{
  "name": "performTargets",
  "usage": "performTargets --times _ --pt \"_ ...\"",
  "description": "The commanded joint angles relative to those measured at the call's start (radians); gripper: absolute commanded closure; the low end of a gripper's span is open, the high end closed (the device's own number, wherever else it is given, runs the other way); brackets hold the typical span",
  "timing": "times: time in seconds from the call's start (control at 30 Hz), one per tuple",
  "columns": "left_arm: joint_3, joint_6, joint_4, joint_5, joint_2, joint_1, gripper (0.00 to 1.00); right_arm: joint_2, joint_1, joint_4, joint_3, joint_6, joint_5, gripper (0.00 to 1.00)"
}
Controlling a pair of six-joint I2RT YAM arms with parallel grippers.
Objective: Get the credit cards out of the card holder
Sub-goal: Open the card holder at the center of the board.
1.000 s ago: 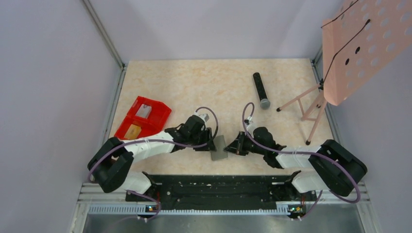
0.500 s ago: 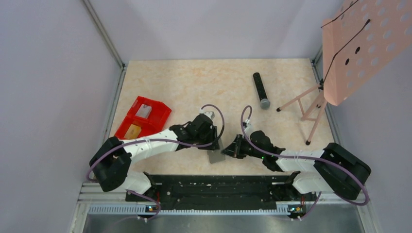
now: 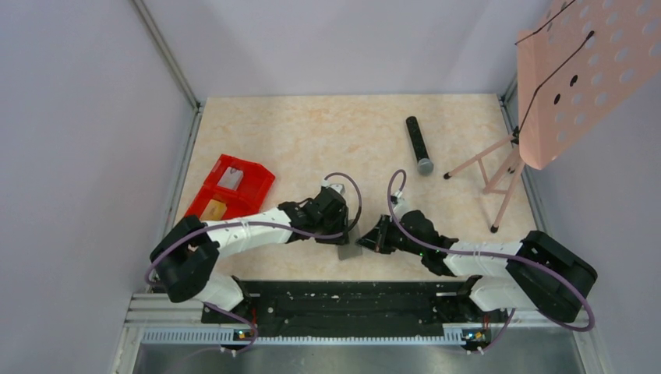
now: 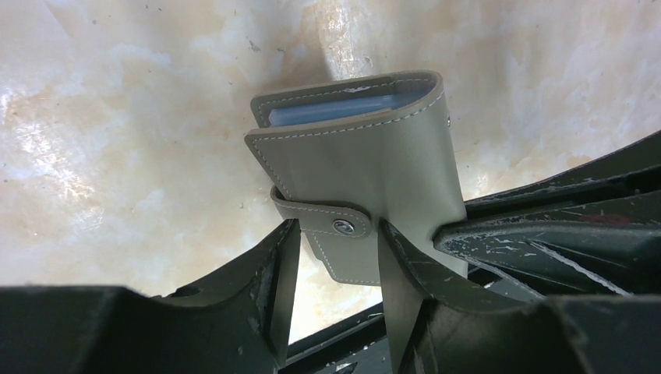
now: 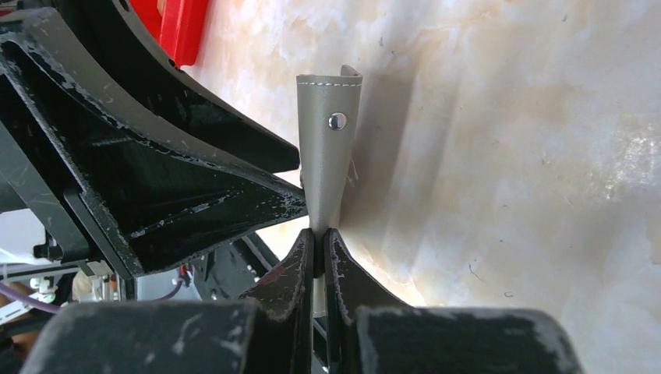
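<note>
The grey card holder [image 3: 348, 252] is held tilted off the table between my two grippers. In the left wrist view it [image 4: 366, 160] is folded, with blue card edges [image 4: 343, 109] showing at its top opening and a snap strap [image 4: 323, 220] across the lower flap. My left gripper [image 4: 337, 231] is open, its fingers straddling the strap and flap; it also shows in the top view [image 3: 340, 231]. My right gripper [image 5: 318, 232] is shut on the folded spine edge of the holder; it also shows in the top view [image 3: 363, 243].
A red two-compartment bin [image 3: 230, 189] sits to the left, holding small items. A black microphone [image 3: 418, 145] lies at the back centre. A pink music stand [image 3: 577, 70] stands at the right on a tripod [image 3: 491, 175]. The black rail [image 3: 343, 300] runs along the near edge.
My left gripper has turned a little at the card holder. The holder has tipped up, showing smaller from above. My right gripper keeps its pinch, shifted slightly left.
</note>
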Motion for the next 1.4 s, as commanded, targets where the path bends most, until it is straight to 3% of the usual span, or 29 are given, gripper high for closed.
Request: performTargets --times 0.0,0.23,0.57,0.97,1.23,1.37 --pt "0.019 0.001 0.04 0.001 0.034 -0.006 0.53 -0.012 0.018 0.064 0.008 -0.001 0.006 1.0" --pt "0.014 0.001 0.028 -0.027 0.054 -0.006 0.65 -0.015 0.021 0.079 -0.012 0.003 0.016 1.0" --pt "0.015 -0.008 -0.009 -0.086 0.025 -0.006 1.0 -0.035 0.021 0.064 -0.027 -0.014 0.037 1.0" --pt "-0.016 -0.025 -0.021 -0.1 -0.06 -0.005 1.0 -0.124 -0.033 -0.188 0.003 -0.122 0.108 0.99" --pt "-0.082 -0.042 0.069 -0.044 -0.09 0.005 1.0 -0.195 -0.053 -0.401 0.077 -0.196 0.199 0.83" --pt "-0.105 -0.054 0.092 -0.023 -0.096 0.012 1.0 -0.196 -0.053 -0.472 0.115 -0.207 0.208 0.67"
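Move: The card holder's snap strap lies about 1 cm below the open left fingers, with the card holder's middle some 2 cm to their right, level front to back. The red bin is roughly 29 cm left and 13 cm ahead of that hand; the microphone 21 cm right and 24 cm ahead. From the right hand, still pinching the spine, the strap is about 5 cm left, 1 cm ahead. Left fingers sink, pinch the strap, pull left about 2 cm; right hand releases the spine, shifting 5 cm right. ##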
